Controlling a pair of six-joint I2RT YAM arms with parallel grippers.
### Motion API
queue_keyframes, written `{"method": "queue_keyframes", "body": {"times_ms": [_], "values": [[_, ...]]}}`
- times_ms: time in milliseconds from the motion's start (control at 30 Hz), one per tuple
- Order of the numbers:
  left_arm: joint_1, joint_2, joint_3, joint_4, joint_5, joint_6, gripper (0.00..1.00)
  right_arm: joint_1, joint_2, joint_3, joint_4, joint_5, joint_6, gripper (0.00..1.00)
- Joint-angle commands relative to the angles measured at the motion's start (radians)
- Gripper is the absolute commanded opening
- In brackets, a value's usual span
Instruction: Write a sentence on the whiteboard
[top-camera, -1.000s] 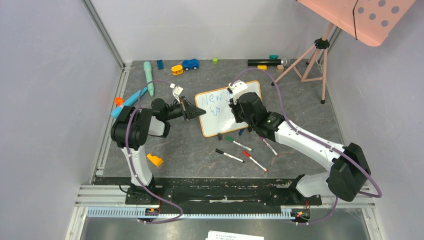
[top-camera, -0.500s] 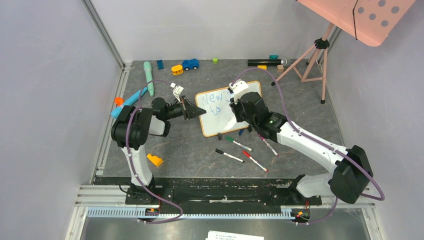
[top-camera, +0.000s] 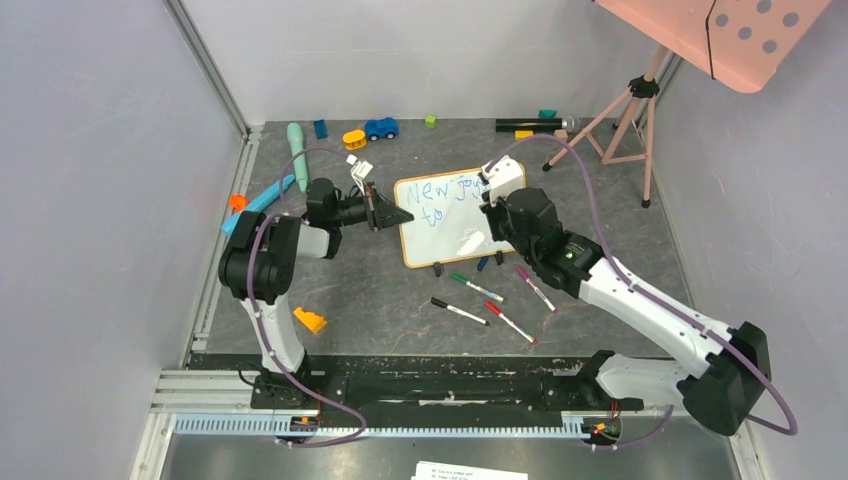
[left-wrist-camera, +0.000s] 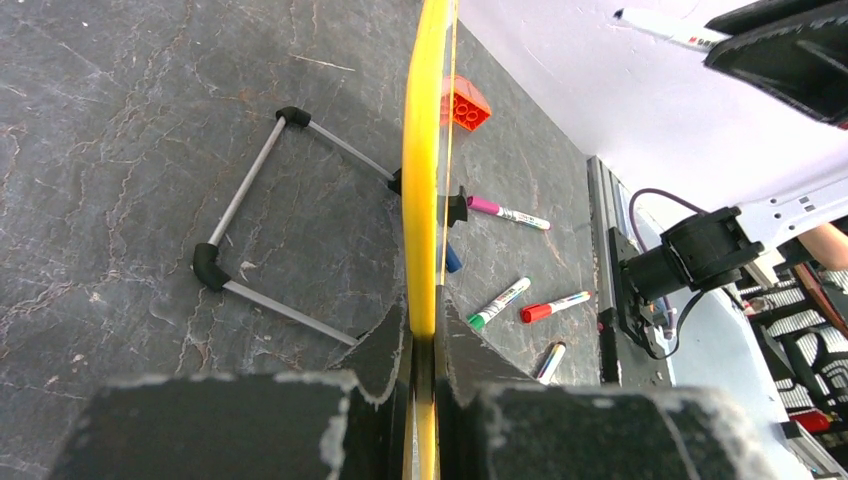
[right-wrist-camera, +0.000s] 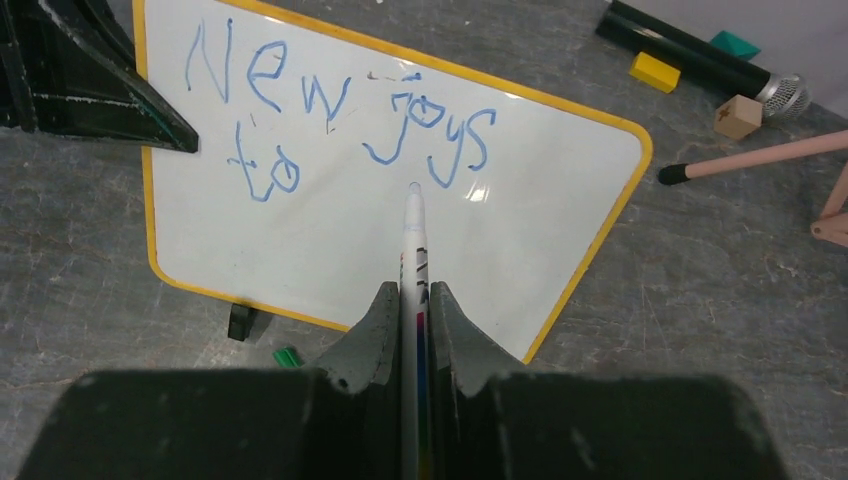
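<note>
The whiteboard (top-camera: 462, 236) with its orange-yellow frame stands tilted near mid-table. My left gripper (top-camera: 402, 217) is shut on its left edge; in the left wrist view the frame edge (left-wrist-camera: 424, 170) runs straight up from between the fingers of that gripper (left-wrist-camera: 425, 322). The sentence (right-wrist-camera: 335, 115) reads "New joys" over "to" in blue (top-camera: 440, 192). My right gripper (right-wrist-camera: 412, 292) is shut on a white marker (right-wrist-camera: 414, 245). The marker's tip sits just under "joys", clear of the board (right-wrist-camera: 300, 245). In the top view that gripper (top-camera: 498, 208) hangs over the board's right part.
Loose markers lie in front of the board: green (top-camera: 476, 288), black (top-camera: 458, 311), red (top-camera: 510, 322) and purple (top-camera: 537, 288). A thin wire stand (left-wrist-camera: 262, 225) lies behind the board. A tripod (top-camera: 625, 112) carries a pink dotted panel (top-camera: 735, 35) at the back right. Toys line the far edge; an orange block (top-camera: 310, 320) lies near left.
My right gripper with the marker has risen and moved slightly right, uncovering "joys". The left gripper and the board's left edge have shifted slightly farther back.
</note>
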Motion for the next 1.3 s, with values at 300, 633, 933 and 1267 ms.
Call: {"method": "queue_keyframes", "body": {"times_ms": [300, 633, 933, 1267], "values": [[-0.022, -0.079, -0.095, -0.003, -0.036, 0.150, 0.02, -0.003, -0.108, -0.153, 0.065, -0.026, 0.103, 0.00], [-0.016, -0.098, -0.091, -0.067, -0.038, 0.215, 0.02, -0.003, -0.067, -0.103, 0.038, -0.088, 0.096, 0.00], [-0.010, -0.096, -0.125, -0.052, -0.068, 0.237, 0.02, -0.003, -0.030, -0.104, 0.059, -0.121, 0.065, 0.00], [-0.007, -0.106, -0.131, -0.109, -0.052, 0.300, 0.02, -0.003, -0.049, -0.154, 0.069, -0.141, 0.059, 0.00]]}}
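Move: The right hand already holds the marker. The blank part of the whiteboard below "joys" lies about 8 cm ahead of it, 4 cm left and 10 cm lower. "joys" is about 12 cm ahead, 3 cm left and 5 cm down; "to" is some 7 cm ahead, 9 cm left and 9 cm down. From the left hand, already on the board's left edge, that blank part is roughly 12 cm right, 3 cm ahead and level. The left hand keeps its pinch on the whiteboard's left edge, drawing it back about 2 cm and tilting its top slightly towards the robot. The right hand keeps the marker and, after a brief lift, sinks to about 5 cm lower while drawing back, first edging right, then left again, the tip dipping towards the blank area below "joys" without touching. ##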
